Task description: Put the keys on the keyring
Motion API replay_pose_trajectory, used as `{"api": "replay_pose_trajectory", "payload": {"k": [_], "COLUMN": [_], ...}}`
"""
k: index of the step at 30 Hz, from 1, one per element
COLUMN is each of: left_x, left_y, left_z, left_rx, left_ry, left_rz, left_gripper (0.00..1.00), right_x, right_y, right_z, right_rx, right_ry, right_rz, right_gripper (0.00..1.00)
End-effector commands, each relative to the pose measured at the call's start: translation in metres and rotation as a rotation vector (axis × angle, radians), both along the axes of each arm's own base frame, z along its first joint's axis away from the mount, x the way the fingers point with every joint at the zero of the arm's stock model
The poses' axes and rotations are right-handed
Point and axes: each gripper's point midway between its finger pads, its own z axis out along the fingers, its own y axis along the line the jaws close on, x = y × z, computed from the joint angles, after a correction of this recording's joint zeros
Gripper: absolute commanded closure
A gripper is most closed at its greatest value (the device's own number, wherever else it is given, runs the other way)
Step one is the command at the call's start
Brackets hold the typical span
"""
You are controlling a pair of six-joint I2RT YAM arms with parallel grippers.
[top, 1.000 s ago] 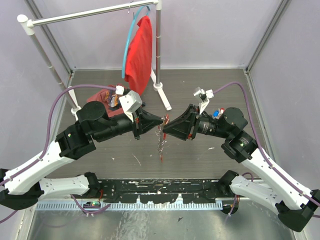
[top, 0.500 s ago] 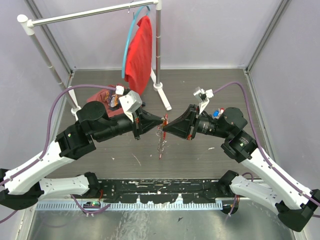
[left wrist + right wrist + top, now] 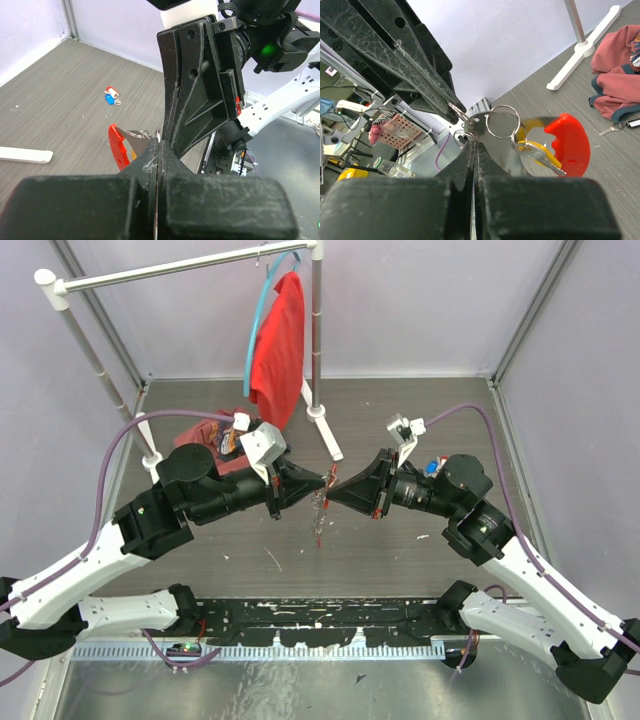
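My two grippers meet tip to tip above the middle of the table. The left gripper [image 3: 322, 483] [image 3: 158, 142] is shut on a thin wire loop of the keyring [image 3: 502, 121]. The right gripper [image 3: 333, 487] [image 3: 472, 145] is shut on the lower edge of the same bunch, by a small ring and a flat silver plate. A yellow-headed key [image 3: 536, 150] and the red tag [image 3: 568, 142] [image 3: 117, 147] hang from the ring. Two loose keys, one red-headed and one blue-headed [image 3: 111, 96] [image 3: 437, 464], lie on the table near the right arm.
A clothes rack [image 3: 180, 268] with a red cloth [image 3: 278, 350] stands at the back, its white foot [image 3: 582, 50] on the floor. A maroon garment [image 3: 620, 95] [image 3: 205, 435] lies behind the left arm, a silver key [image 3: 610, 130] beside it.
The right gripper's jaws have closed onto the bunch. Both grippers and the hanging red tag are in nearly the same place as before.
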Motion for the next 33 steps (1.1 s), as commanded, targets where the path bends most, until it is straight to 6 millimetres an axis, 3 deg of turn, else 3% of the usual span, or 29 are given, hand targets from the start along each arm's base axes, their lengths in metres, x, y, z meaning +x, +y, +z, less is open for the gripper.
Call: {"api": "replay_pose_trajectory", "payload": {"k": [1, 5, 7, 12, 19, 23, 33], "left_x": [0.003, 0.004, 0.003, 0.000, -0.004, -0.005, -0.009], "left_y": [0.004, 0.004, 0.005, 0.007, 0.010, 0.012, 0.015], "left_z": [0.018, 0.017, 0.018, 0.024, 0.029, 0.030, 0.032], "left_rx": [-0.062, -0.057, -0.060, -0.069, -0.071, -0.073, -0.060], "left_ry": [-0.036, -0.034, -0.037, -0.041, -0.040, -0.039, -0.036], "left_rz": [0.020, 0.027, 0.028, 0.016, 0.004, 0.004, -0.011], "left_gripper": [1.00, 1.00, 1.00, 1.00, 1.00, 1.00, 1.00], "right_x": [-0.003, -0.004, -0.003, 0.000, 0.030, 0.031, 0.043], "right_y": [-0.007, -0.010, -0.013, -0.028, -0.059, -0.067, -0.091], "right_z": [0.027, 0.029, 0.029, 0.031, 0.058, 0.062, 0.067], "right_rx": [0.046, 0.039, 0.016, -0.060, -0.090, -0.150, -0.226], "right_ry": [-0.078, -0.102, -0.135, -0.310, -0.515, -0.689, -0.744], "right_rz": [-0.026, -0.031, -0.049, -0.116, -0.380, -0.402, -0.538], "right_gripper": [0.99, 0.99, 0.90, 0.52, 0.29, 0.27, 0.22]}}
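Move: The keyring bunch is held between the two hands: its rings lie right at the right hand's shut fingertips, about 1 cm to the left. The red handle of the bunch stands about 3 cm ahead of and 3 cm below the right hand, and its chain hangs some 7 cm below and about 1 cm to the left. From the left hand's shut tips the rings are about 1 cm to the right and 1 cm back. The right hand keeps its pinch on the ring briefly, then opens wide, lets go and draws off to the right, about 7 cm away from the left fingertips, while also rising and going forward some 4 cm each. As it leaves, its wrist rolls nearly 40 degrees and the fingers swing clockwise to point farther forward, while the left hand stays put, still shut on its ring and carrying the bunch alone. ##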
